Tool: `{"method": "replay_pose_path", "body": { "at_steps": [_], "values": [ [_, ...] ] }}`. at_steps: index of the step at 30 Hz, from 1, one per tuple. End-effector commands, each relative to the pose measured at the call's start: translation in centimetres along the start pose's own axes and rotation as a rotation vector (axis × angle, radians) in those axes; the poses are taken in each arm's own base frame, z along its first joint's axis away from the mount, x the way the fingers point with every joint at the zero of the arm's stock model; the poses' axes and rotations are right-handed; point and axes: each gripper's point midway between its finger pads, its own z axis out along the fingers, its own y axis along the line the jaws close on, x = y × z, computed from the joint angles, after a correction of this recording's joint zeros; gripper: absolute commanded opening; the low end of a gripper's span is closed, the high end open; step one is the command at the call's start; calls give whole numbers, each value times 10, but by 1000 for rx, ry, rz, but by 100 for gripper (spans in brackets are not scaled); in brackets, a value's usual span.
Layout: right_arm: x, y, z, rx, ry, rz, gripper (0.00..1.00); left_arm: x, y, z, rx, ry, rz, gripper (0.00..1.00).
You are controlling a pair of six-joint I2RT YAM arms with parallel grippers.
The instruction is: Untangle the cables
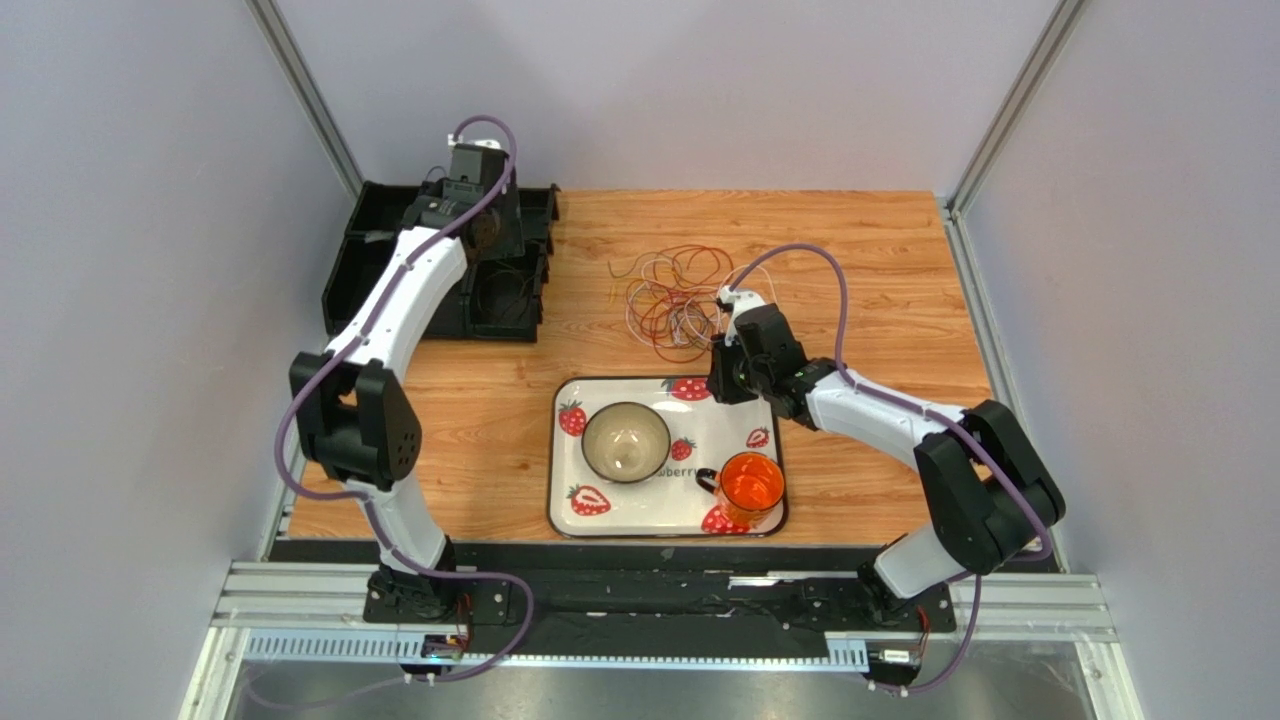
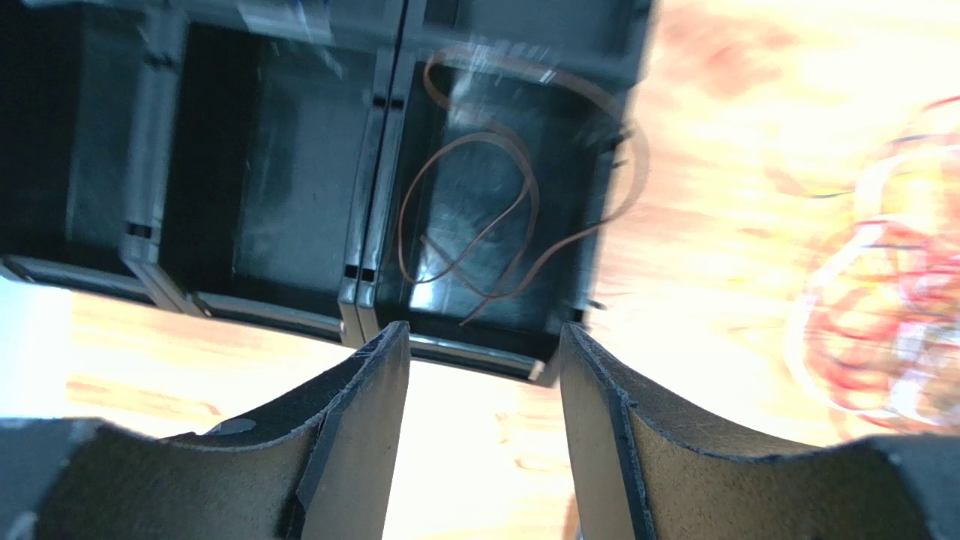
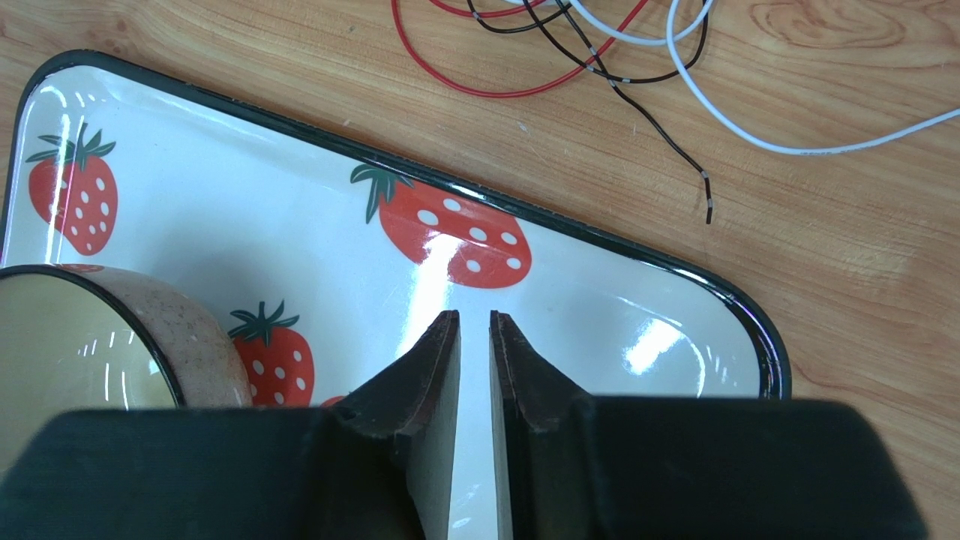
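Note:
The cables lie as a loose tangle of red, white and dark loops on the wooden table, behind the tray. One brown cable rests coiled in a compartment of the black organizer. My left gripper hovers over the organizer's near edge, open, with nothing between its fingers. The tangle shows as a blur to its right. My right gripper hangs over the tray's far edge, its jaws a narrow gap apart and empty. Red, white and dark cable ends lie just beyond it.
A strawberry-print tray sits at the near middle, holding a beige bowl and an orange cup. The bowl is left of my right fingers. The black organizer fills the far left corner. Walls enclose the table.

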Motion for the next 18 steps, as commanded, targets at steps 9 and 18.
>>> {"method": "replay_pose_path", "body": {
  "at_steps": [9, 18],
  "values": [
    [-28, -18, -16, 117, -141, 63, 20, 0, -96, -54, 296, -103, 104, 61],
    [-26, -41, -32, 240, -217, 153, 89, 36, -182, -36, 491, -123, 226, 61]
  ]
}}
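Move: The tangled cables lie about 28 cm to the right of the left hand, nearly level with it in reach (2 cm farther out) and some 18 cm below. The box compartment with the sorted cable is 3 cm ahead and 2 cm left of that hand. From the right hand the cables are about 17 cm ahead, 5 cm left and 5 cm below; the bowl sits 6 cm back and 14 cm left of this hand, the mug 13 cm back and 3 cm right. Left hand rises, then sweeps about 15 cm right, sinking, towards the cables; right opens, edging 4 cm right. ##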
